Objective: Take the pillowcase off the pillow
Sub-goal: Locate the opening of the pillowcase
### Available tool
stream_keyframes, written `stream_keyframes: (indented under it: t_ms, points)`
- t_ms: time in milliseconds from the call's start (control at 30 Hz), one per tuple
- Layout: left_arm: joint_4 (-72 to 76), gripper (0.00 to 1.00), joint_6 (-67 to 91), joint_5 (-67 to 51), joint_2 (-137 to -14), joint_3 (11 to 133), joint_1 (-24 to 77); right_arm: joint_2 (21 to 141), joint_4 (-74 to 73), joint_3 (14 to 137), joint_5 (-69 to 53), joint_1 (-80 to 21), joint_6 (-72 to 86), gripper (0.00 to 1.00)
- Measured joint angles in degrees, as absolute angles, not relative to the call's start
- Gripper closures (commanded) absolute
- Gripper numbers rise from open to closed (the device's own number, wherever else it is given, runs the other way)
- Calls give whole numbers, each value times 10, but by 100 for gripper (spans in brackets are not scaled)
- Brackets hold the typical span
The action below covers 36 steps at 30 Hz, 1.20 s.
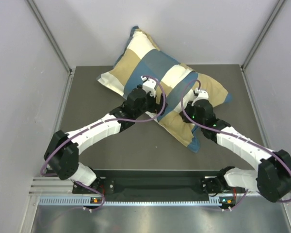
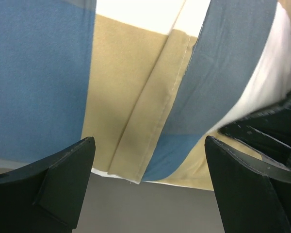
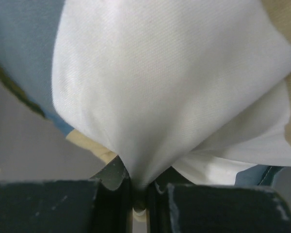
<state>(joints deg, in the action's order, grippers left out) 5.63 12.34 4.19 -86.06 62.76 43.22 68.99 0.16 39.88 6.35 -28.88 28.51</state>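
Note:
The pillowcase [image 1: 150, 63], checked in blue, tan and cream, covers the pillow and lies slantwise across the grey table [image 1: 87, 97]. My left gripper [image 1: 152, 92] rests at its near edge, open; in the left wrist view the gripper [image 2: 150, 184] has its fingers wide apart, just short of the tan stitched hem [image 2: 150, 121], touching nothing. My right gripper [image 1: 196, 99] is at the pillowcase's right part. In the right wrist view the gripper [image 3: 140, 194] is shut on a pinched fold of plain white fabric, seemingly the pillow [image 3: 160, 87], which bulges out between blue and tan cloth [image 3: 19, 43].
Grey walls [image 1: 19, 73] enclose the table on three sides, and the pillowcase's far corner leans against the back wall. Bare grey table [image 1: 150, 150] shows between the two arms. The right gripper's black body [image 2: 266, 131] shows in the left wrist view.

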Motion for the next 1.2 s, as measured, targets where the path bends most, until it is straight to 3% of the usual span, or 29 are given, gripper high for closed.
stream_keyframes:
  t_ms: [300,667,733,800,900,1033,1067,1200]
  points:
    - [62,2,123,69,-828,590,436,575,-130,414,74,-420,324,100]
    - [82,9,126,117,-813,565,443,523,-146,378,108,-467,398,100]
    - [83,15,126,126,-813,565,442,518,-141,371,118,-476,408,100]
    - [86,22,126,147,-820,566,440,511,-140,363,126,-487,417,100]
    - [89,41,130,164,-835,567,438,501,-138,352,131,-501,428,100]
    - [100,81,133,168,-850,580,439,486,-143,348,138,-507,439,100]
    - [103,99,133,165,-853,583,439,482,-145,348,140,-507,441,100]
    - [109,100,130,142,-858,586,435,474,-158,345,157,-510,449,100]
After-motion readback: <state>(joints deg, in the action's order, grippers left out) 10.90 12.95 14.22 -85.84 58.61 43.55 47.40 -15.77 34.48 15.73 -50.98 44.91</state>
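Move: The tan stitched hem beside the blue stripe lies about 4 cm ahead of the open left hand, 3 cm to its right and 3 cm lower; from the right hand it is some 8 cm farther out, 9 cm left and 5 cm higher. The right fingers already hold a white fold of the pillowcase. The near table edge is roughly 25 cm straight back from them, and the blue corner some 12 cm back and 5 cm right, both about 8 cm lower. The left fingers close from wide open and pinch the tan hem, after the hand drifts about 3 cm left, turning some 10 degrees counter-clockwise, then edges forward and slightly down. Meanwhile the right hand keeps its grip on the white fold and drags it about 12 cm back towards the near table edge, quickly at first, a little left, rising slightly and rolling some 10 degrees. ##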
